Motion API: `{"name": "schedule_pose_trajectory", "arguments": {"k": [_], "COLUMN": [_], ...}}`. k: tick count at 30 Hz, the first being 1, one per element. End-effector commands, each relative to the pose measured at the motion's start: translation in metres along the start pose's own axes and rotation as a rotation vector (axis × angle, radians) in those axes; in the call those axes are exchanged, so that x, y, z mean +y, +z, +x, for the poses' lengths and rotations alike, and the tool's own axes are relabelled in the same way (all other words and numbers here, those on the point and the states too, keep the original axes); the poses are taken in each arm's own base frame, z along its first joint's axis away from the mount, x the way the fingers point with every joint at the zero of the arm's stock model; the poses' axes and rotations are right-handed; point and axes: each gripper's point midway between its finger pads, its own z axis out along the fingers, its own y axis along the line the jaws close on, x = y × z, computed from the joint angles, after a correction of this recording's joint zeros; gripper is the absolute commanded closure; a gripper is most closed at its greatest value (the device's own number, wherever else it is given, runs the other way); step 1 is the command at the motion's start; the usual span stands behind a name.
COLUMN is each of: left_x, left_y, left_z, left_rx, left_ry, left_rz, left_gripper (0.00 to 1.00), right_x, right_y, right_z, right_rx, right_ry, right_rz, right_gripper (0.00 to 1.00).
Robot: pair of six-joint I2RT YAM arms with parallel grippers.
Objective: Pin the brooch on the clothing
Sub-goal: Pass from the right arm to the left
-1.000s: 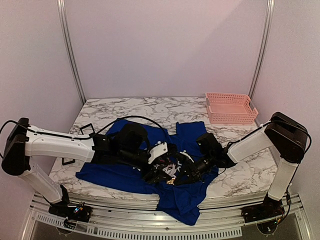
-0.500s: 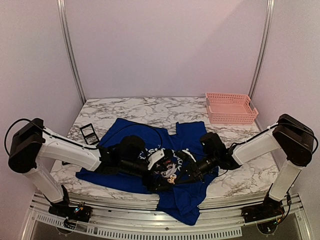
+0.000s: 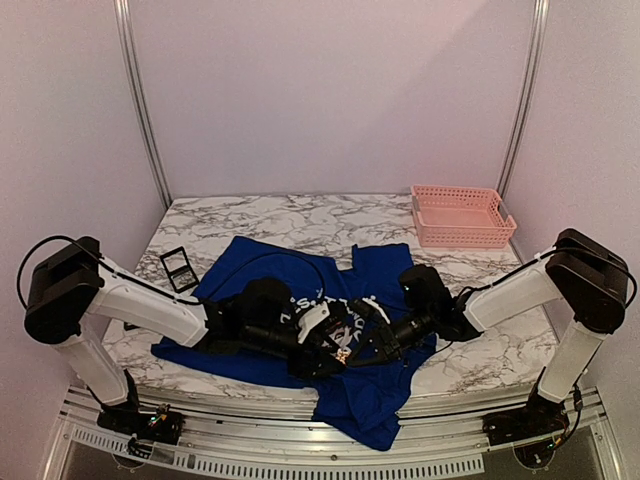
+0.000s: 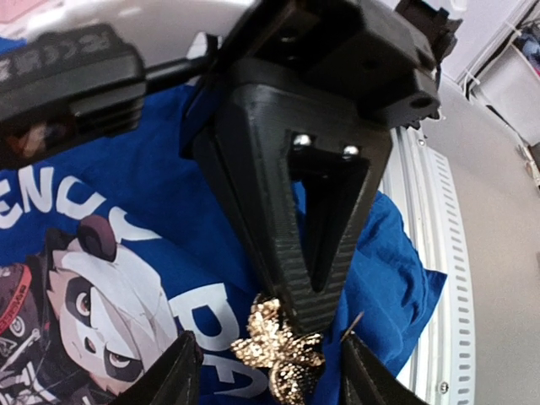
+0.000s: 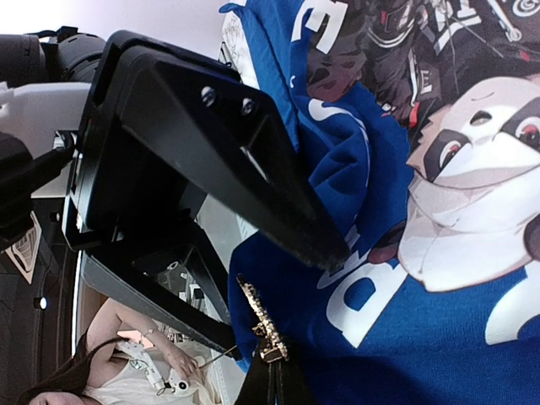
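Note:
The clothing (image 3: 378,268), a royal-blue T-shirt, lies spread on the marble table, and its panda print (image 4: 93,287) faces up. A glittery gold brooch (image 4: 283,346) is pinched at the tips of my right gripper (image 4: 308,314), just above the white lettering. In the right wrist view the brooch (image 5: 261,325) stands edge-on in that shut right gripper (image 5: 274,375). My left gripper (image 4: 270,380) is open, one finger on each side of the brooch, neither visibly touching it. From above, both grippers meet over the shirt's chest at the brooch (image 3: 342,356).
A pink basket (image 3: 462,215) stands at the back right. A small black frame (image 3: 178,267) lies left of the shirt. One of the shirt's sleeves (image 3: 365,420) hangs over the table's front edge. The left gripper's broad fingers (image 5: 219,143) fill the right wrist view.
The left arm has dropped lower, its gripper's jaws narrowing around the brooch. The right gripper has stayed shut on the brooch.

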Motion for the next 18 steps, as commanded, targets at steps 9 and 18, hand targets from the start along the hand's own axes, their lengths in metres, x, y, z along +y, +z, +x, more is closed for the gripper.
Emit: {"name": "schedule_pose_trajectory", "arguments": {"k": [9, 18], "left_x": [0.005, 0.005], "left_y": [0.003, -0.001], "left_z": [0.001, -0.005], "left_rx": [-0.022, -0.047], "left_ry": [-0.029, -0.019], "left_rz": [-0.030, -0.038], "left_gripper": [0.67, 0.87], "right_x": [0.009, 0.017], "right_y": [-0.004, -0.015], "right_z": [0.002, 0.001], "right_rx": [-0.027, -0.098], "right_ry": [-0.050, -0.127], "right_rz": [-0.001, 0.016], "right_gripper": [1.00, 1.00]}}
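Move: The gold brooch, still pinched in the right fingertips, sits between the left hand's parted tips, about 1 cm to the right of the left hand point and 1 cm below it; from the right hand it is roughly 2 cm left and 1 cm back. The shirt's panda face lies some 9 cm ahead of the left hand, straight in line and about 7 cm lower, and the cloth hanging over the table edge is about 9 cm back, 3 cm right and 8 cm down. The left gripper closes from a bit over half open to nearly shut, its two fingers coming in on either side of the brooch from front and back, while that arm all but holds its place. The right hand keeps its pinch on the brooch and eases it about 1 cm forward, a little right and up between those fingers, its fingertips turning some 5 to 10 degrees, slightly clockwise. ##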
